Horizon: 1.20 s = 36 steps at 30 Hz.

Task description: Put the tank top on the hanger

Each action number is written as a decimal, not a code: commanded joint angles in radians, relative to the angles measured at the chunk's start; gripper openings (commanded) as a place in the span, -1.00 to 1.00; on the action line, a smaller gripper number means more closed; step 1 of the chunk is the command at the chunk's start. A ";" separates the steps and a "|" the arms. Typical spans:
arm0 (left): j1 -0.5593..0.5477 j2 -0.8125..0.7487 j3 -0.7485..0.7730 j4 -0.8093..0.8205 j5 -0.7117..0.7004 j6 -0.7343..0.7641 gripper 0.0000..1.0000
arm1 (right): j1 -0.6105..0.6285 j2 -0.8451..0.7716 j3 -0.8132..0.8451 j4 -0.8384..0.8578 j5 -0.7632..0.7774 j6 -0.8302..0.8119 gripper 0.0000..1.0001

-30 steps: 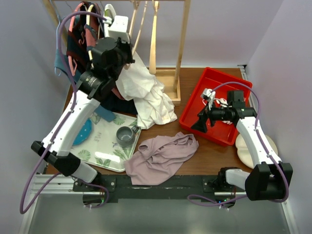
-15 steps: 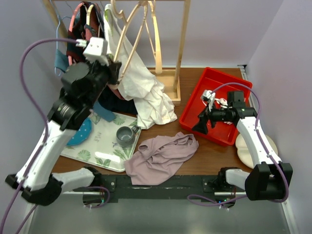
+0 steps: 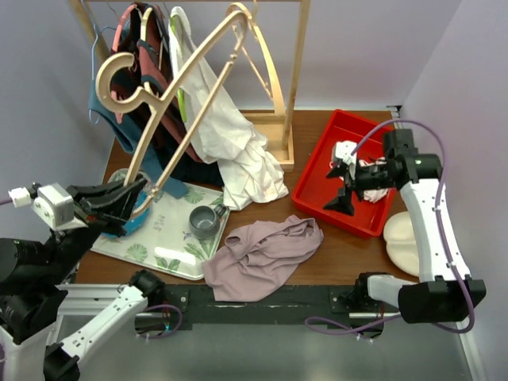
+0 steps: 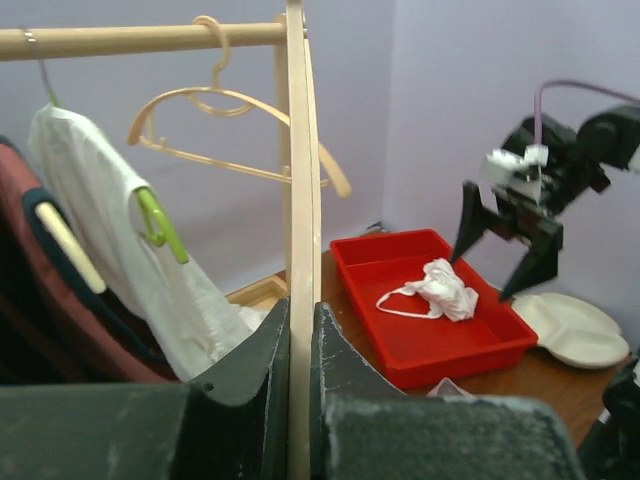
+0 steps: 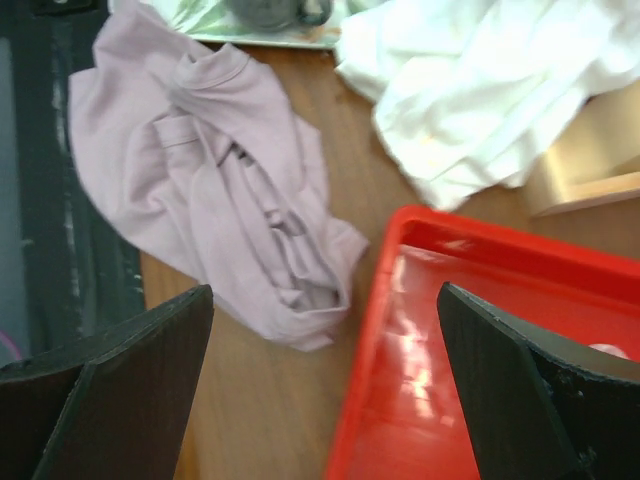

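Observation:
The mauve-pink tank top (image 3: 262, 252) lies crumpled on the table near the front edge; it also shows in the right wrist view (image 5: 225, 190). My left gripper (image 3: 141, 193) is shut on the lower end of the pale wooden hanger (image 3: 198, 75) and holds it high, tilted, hook to the upper left. In the left wrist view the hanger (image 4: 298, 200) runs edge-on between the closed jaws of the left gripper (image 4: 298, 310). My right gripper (image 3: 343, 189) is open and empty above the red tray's near-left edge, right of the tank top; the right wrist view shows the gripper (image 5: 325, 300) spread wide.
A red tray (image 3: 373, 218) holds a small white garment (image 3: 348, 152). A large white shirt (image 3: 238, 151) hangs from the wooden rack (image 3: 298, 71), with another pale hanger (image 4: 230, 130) on its rail. A leaf-print tray (image 3: 163, 246) carries a grey mug (image 3: 205, 221). Cream plates (image 3: 401, 234) sit at right.
My left arm has swung up and back toward the camera, carrying the wooden hanger away from the rack. My right gripper has risen and shifted slightly right over the red tray.

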 commanded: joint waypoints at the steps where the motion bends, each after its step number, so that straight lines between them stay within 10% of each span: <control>1: 0.000 0.040 -0.071 0.000 0.241 0.025 -1.00 | -0.002 -0.061 0.256 -0.248 0.006 -0.028 0.97; 13: 0.000 0.164 -0.330 0.192 0.522 -0.042 -1.00 | -0.002 -0.304 0.151 -0.249 -0.017 0.086 0.97; 36: -0.001 0.227 -0.620 0.382 0.654 -0.122 -1.00 | -0.004 -0.230 0.074 -0.214 -0.077 0.091 0.97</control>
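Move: The left hand holds the wooden hanger by one end, high up. The tank top lies crumpled about 24 cm to that hand's right, 4 cm ahead and 48 cm below, and the mug sits some 17 cm left of the tank top and 11 cm farther out. From the right hand, the hanger's free end is roughly 17 cm ahead, 24 cm left and 34 cm above, while the red tray lies about 16 cm ahead, 8 cm right and 24 cm below. Keeping its pinch on the hanger's end, the left hand swings it down about 23 cm and some 14 cm to the right, towards the tank top, tipping down and turning clockwise by roughly 30 degrees each. The right hand, fingers still wide open, rises and tilts up, draws back about 7 cm, then eases down a little as the free end arrives; contact there can't be seen. ##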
